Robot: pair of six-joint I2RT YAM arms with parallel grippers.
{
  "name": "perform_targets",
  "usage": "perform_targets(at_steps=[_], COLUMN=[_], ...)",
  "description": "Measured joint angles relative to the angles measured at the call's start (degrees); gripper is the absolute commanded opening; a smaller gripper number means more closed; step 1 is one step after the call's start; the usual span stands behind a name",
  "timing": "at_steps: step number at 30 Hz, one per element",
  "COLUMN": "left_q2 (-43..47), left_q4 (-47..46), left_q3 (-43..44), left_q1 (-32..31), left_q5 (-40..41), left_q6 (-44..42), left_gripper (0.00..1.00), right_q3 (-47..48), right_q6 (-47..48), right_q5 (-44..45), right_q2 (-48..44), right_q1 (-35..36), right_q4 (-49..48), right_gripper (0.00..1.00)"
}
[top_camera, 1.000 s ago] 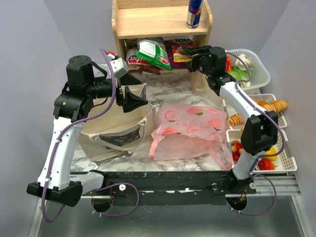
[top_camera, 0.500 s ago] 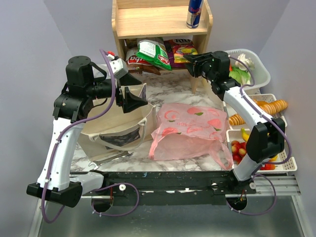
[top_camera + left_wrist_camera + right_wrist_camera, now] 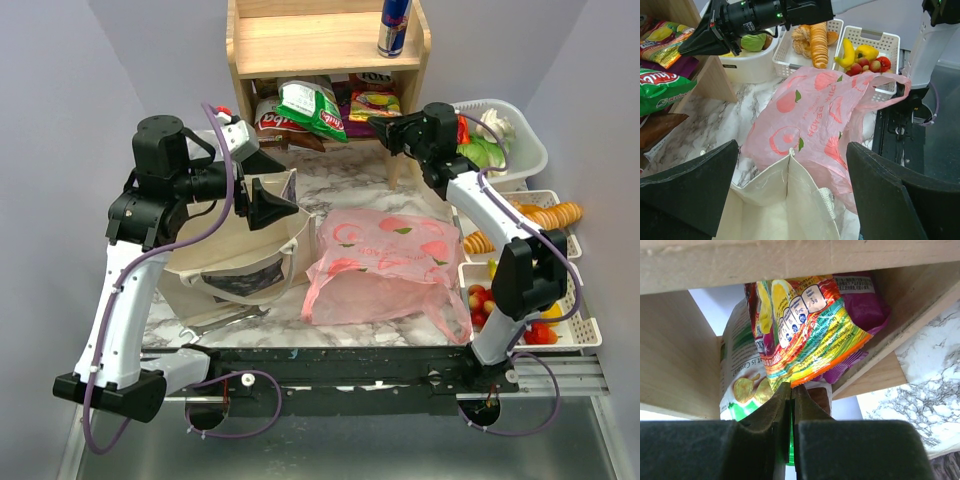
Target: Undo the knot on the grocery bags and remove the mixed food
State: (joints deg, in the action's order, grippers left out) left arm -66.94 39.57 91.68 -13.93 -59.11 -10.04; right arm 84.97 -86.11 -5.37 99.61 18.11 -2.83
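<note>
The pink grocery bag lies slack in the middle of the table, one handle loop hanging loose; the knot is out of view. The beige tote stands open to its left. My left gripper hovers open over the tote's mouth, holding nothing. My right gripper is shut at the shelf's lower opening. Its tips sit right under the bottom edge of a colourful snack bag. A green-and-white snack bag lies beside it.
The wooden shelf carries a blue can on top and a brown chip bag below. White baskets on the right hold green vegetables, baked pieces and small red and yellow fruit.
My right gripper has drawn back a little from the shelf and its jaws have shut; the colourful snack bag stays on the shelf. The left arm has not moved.
</note>
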Motion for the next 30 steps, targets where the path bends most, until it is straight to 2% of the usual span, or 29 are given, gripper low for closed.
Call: perform_targets(at_steps=[1, 2, 3, 5, 8, 12, 19, 21, 23, 26, 30], left_q2=[0.11, 0.24, 0.33, 0.50, 0.74, 1.57, 2.56, 2.78, 3.10, 3.78, 5.05], left_q4=[0.02, 0.04, 0.09, 0.22, 0.50, 0.94, 2.08, 2.67, 3.63, 5.64, 8.68], left_q3=[-0.11, -0.26, -0.37, -0.63, -0.94, -1.90, -2.71, -3.02, -3.37, -3.80, -4.24], left_q1=[0.00, 0.00, 0.00, 0.00, 0.00, 0.00, 0.00, 0.00, 0.00, -0.02, -0.31], left_q5=[0.15, 0.22, 0.26, 0.39, 0.50, 0.59, 0.59, 0.59, 0.61, 0.79, 1.81], left_q6=[-0.07, -0.20, -0.24, -0.37, -0.68, -1.29, -2.56, -3.39, -4.81, -7.45, -11.67], left_gripper=[0.91, 0.91, 0.91, 0.91, 0.92, 0.92, 0.92, 0.92, 0.92, 0.92, 0.92], right_q3=[0.04, 0.04, 0.04, 0.04, -0.02, -3.06, -10.01, -12.70, -15.78, -18.69, -18.08], right_q6=[0.22, 0.35, 0.59, 1.22, 2.16, 4.22, 8.07, 10.01, 13.31, 23.34, 44.54], right_q5=[0.04, 0.13, 0.17, 0.15, -0.26, -1.51, -5.27, -6.71, -8.48, -12.37, -17.20], right_q2=[0.33, 0.50, 0.63, 0.70, 0.66, -1.70, -8.92, -11.37, -13.99, -17.81, -23.52], right_q1=[0.00, -0.02, -0.07, -0.17, -0.26, -0.48, -0.48, -0.50, -0.50, -0.50, -0.48], right_q4=[-0.22, -0.35, -0.57, -0.92, -1.57, -2.67, -3.17, -3.61, -4.07, -3.78, 1.68], right_gripper=[0.11, 0.16, 0.28, 0.42, 0.55, 0.62, 0.68, 0.74, 0.75, 0.75, 0.74])
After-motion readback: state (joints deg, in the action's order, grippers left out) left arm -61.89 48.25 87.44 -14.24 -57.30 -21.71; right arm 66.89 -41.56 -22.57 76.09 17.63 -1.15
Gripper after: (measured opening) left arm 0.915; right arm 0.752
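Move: The yellow snack packet lies on the shelf just past the right fingertips, about 4 cm ahead and 3 cm above the hand point. From the right hand, the purple packet is roughly 4 cm ahead, 4 cm left and 2 cm lower; the green chip bag is about 3 cm ahead, 13 cm left. From the left hand the yellow packet lies some 28 cm ahead, 19 cm right and 8 cm lower. The right hand opens, backs about 13 cm from the yellow packet and rolls; the left sinks 3 cm. ##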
